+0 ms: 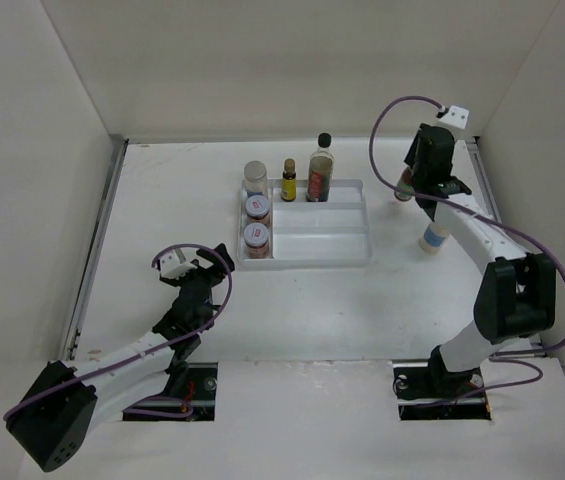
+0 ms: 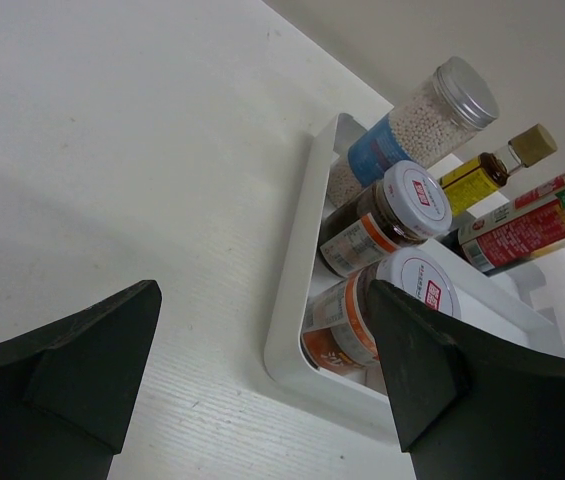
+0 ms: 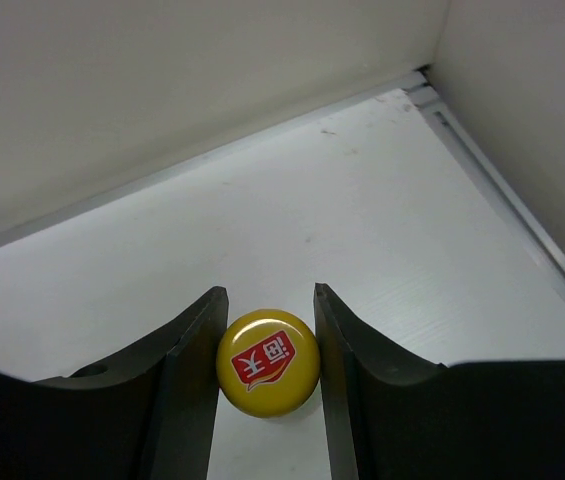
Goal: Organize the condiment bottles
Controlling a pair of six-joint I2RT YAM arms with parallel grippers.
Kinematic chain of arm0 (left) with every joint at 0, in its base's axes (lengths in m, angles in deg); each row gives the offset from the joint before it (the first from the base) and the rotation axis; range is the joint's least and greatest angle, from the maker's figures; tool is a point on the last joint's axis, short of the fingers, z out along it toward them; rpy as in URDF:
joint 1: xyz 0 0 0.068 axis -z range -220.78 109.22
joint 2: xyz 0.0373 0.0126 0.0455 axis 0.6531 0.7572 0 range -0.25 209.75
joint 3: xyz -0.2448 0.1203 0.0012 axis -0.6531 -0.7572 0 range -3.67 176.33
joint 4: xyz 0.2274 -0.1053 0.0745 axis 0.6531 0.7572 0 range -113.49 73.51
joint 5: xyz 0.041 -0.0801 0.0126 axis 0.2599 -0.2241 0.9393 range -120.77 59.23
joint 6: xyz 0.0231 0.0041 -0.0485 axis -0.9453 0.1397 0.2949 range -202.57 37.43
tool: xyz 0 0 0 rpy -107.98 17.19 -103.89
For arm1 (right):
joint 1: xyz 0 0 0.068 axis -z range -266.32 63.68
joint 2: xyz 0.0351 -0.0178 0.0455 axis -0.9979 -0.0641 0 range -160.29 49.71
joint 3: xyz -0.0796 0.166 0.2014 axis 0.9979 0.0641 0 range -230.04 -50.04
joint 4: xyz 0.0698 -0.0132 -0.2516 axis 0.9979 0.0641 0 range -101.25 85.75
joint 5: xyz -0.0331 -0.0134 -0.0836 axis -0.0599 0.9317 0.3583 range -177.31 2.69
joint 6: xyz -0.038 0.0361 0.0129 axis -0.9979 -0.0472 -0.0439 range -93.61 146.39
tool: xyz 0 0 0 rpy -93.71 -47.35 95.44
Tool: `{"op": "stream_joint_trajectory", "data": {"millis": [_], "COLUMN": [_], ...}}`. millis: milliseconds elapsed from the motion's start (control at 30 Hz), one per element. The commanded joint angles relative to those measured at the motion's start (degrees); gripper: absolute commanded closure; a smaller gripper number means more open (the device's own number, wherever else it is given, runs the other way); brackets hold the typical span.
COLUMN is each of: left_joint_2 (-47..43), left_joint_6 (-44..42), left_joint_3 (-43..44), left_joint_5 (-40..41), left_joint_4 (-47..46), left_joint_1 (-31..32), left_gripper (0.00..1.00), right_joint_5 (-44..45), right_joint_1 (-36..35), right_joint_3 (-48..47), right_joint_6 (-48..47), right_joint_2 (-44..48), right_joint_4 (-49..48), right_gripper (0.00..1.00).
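Note:
My right gripper is shut on the yellow cap of the green bottle, to the right of the white divided tray. The tray holds a silver-capped shaker, two red-labelled jars, the tiny brown bottle and the tall dark bottle. A second shaker stands on the table under the right arm. My left gripper is open and empty, left of the tray's near left corner. The left wrist view shows the jars and the shaker.
White walls enclose the table at the back and on both sides. A metal rail runs along the right wall close to my right gripper. The tray's front right compartment holds nothing.

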Motion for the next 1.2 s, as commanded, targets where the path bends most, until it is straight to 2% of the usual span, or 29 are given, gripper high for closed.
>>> {"op": "stream_joint_trajectory", "data": {"millis": [0,167,500,967,1067,1167], "left_joint_2": [-0.5,-1.0,-0.2,0.0,-0.5,0.2], "left_joint_6": [0.7,0.7,0.7,0.7,0.7,0.7], "left_joint_3": [-0.1,-0.2,-0.1,0.0,-0.2,0.0], "left_joint_5": [-0.5,-0.5,-0.4,-0.5,-0.5,-0.6], "left_joint_4": [-2.7,-2.6,-2.7,-2.7,-2.7,-2.7], "left_joint_1": [-0.5,-0.4,-0.4,-0.4,-0.4,-0.4], "left_gripper": [0.15,0.15,0.15,0.15,0.15,0.15], "right_joint_5": [-0.7,-0.8,-2.0,-1.5,-1.4,-1.1], "right_joint_1": [-5.2,-9.8,-13.5,-16.8,-17.3,-17.3], "right_joint_3": [-5.4,-9.4,-17.5,-14.0,-11.6,-8.7], "right_joint_6": [1.2,1.6,1.8,3.7,3.8,3.8], "right_joint_2": [3.1,-1.0,-7.7,-14.5,-14.5,-14.0], "right_joint_4": [-9.0,-10.0,-9.3,-9.8,-10.5,-12.1], "right_gripper": [0.75,0.73,0.73,0.73,0.70,0.58]}}
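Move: Ahead by about 4 cm and some 18 cm to the left of the right hand, which already holds the yellow-capped bottle clear of the table, is the free back spot of the white tray, its floor about 24 cm below. The dark bottle stands roughly 7 cm left of that spot, and the small yellow bottle about 15 cm left. The blue-label jar is 10 cm back and 8 cm right of the hand. From the left hand the spot lies some 26 cm ahead, 33 cm right. Swinging left about 18 cm and some 4 cm forward, the right hand carries the yellow-capped bottle over to the free back spot beside the dark bottle, rising 3–4 cm at first and then lowering about 8 cm as it eases in. The wrist turns nearly 20 degrees counter-clockwise on the way; the fingers keep their pinch on the cap. ##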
